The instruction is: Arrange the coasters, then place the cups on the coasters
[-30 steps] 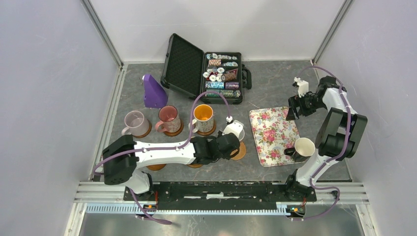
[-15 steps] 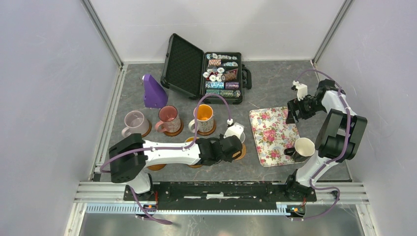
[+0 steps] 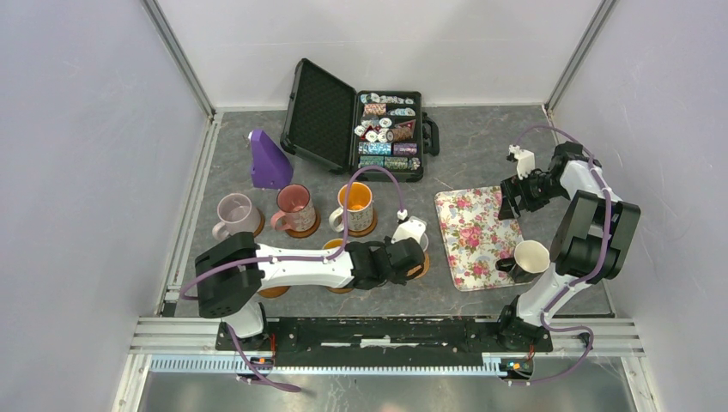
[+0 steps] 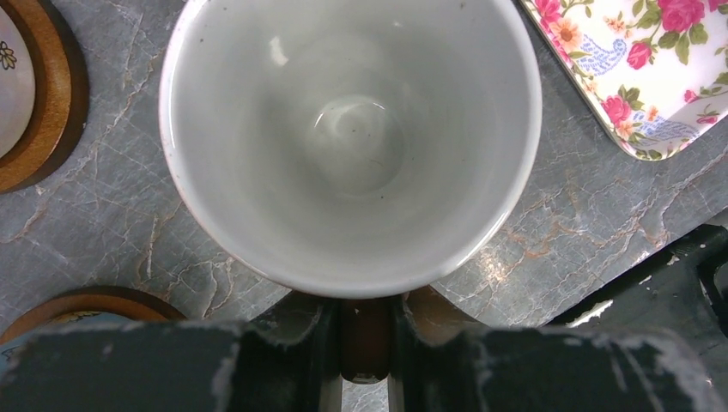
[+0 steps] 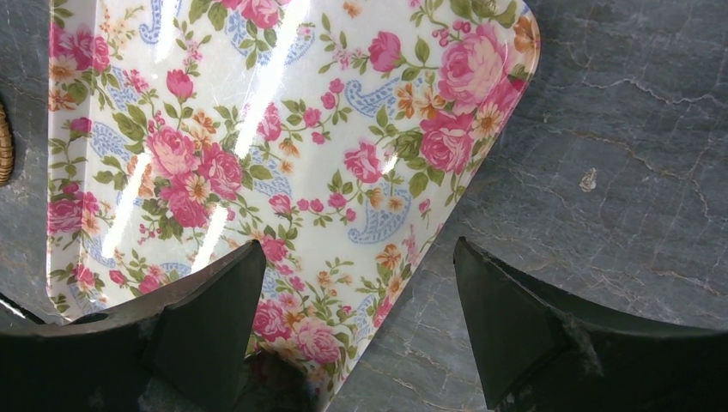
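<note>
My left gripper [image 4: 365, 352] is shut on the dark handle [image 4: 365, 336] of a cup [image 4: 352, 129] that is pale grey-white inside. It holds the cup upright over the orange-tan coaster [image 3: 421, 267], left of the tray; whether the cup touches the coaster I cannot tell. A lilac cup [image 3: 233, 211], a pink cup [image 3: 294, 201] and a floral cup with an orange inside [image 3: 355, 198] each stand on a brown coaster. Two more brown coasters [image 3: 273, 292] peek out from under my left arm. A black cup with a cream inside [image 3: 530, 256] sits at the tray's near right. My right gripper [image 5: 359, 249] is open over the tray's far right corner.
The floral tray [image 3: 472, 233] lies right of centre. An open black case of poker chips [image 3: 360, 129] stands at the back, with a purple cone-shaped object [image 3: 269, 161] to its left. Metal rails run along the left wall and the near edge.
My left arm's elbow has swung right while the held cup stayed over the tan coaster. My right gripper has drifted slightly toward the tray.
</note>
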`<state>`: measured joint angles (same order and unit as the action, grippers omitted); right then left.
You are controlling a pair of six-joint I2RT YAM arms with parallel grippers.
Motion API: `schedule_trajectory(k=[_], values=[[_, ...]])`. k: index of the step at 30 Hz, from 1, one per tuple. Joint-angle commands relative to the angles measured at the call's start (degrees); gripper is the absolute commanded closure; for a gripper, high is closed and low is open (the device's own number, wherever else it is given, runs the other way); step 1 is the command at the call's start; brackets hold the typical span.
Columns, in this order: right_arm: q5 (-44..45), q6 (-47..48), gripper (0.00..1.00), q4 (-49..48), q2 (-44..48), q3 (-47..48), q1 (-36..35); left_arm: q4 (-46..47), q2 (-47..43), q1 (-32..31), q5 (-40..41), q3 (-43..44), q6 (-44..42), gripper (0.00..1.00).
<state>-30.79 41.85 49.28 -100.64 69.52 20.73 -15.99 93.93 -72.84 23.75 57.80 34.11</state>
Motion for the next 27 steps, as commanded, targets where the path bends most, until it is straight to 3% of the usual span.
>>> schedule_trajectory(k=[1,15,27], values=[[0.02,1.08,0.12,-0.98,2.61,-0.34,0.19,4.43,0.43,-0.47,0.45,2.76,3.42,0.74],[-0.05,2.06,0.12,-0.48,2.69,-0.7,0.7,5.38,-1.39,-0.83,-2.12,1.58,1.08,0.4],[-0.24,2.28,0.12,-0.16,2.51,-0.51,0.73,4.47,-3.75,-1.85,-1.6,0.3,1.29,0.25]])
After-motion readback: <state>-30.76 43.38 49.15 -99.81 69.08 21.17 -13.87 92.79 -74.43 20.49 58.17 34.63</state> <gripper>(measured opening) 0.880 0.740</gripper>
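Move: The cup stands upright on the wicker coaster, its handle between the left fingers; its middle is about 5 cm ahead and 4 cm right of that hand, at about the same height, with the coaster some 5 cm lower. From that hand, the orange-lined floral cup is roughly 14 cm ahead and 7 left, the blue cup 2 ahead and 12 left, the tray 10 ahead and 19 right. The cup lies about 20 cm left and 8 back of the right hand. The cup's handle is let go where it stands: the left fingers, closed on it, spread wide while the hand shifts about 2 cm right, then draws back about 1.5 cm and begins to rise a little over 1 cm, turning only slightly. The open fingers end still low, with the handle close beside one of them. ##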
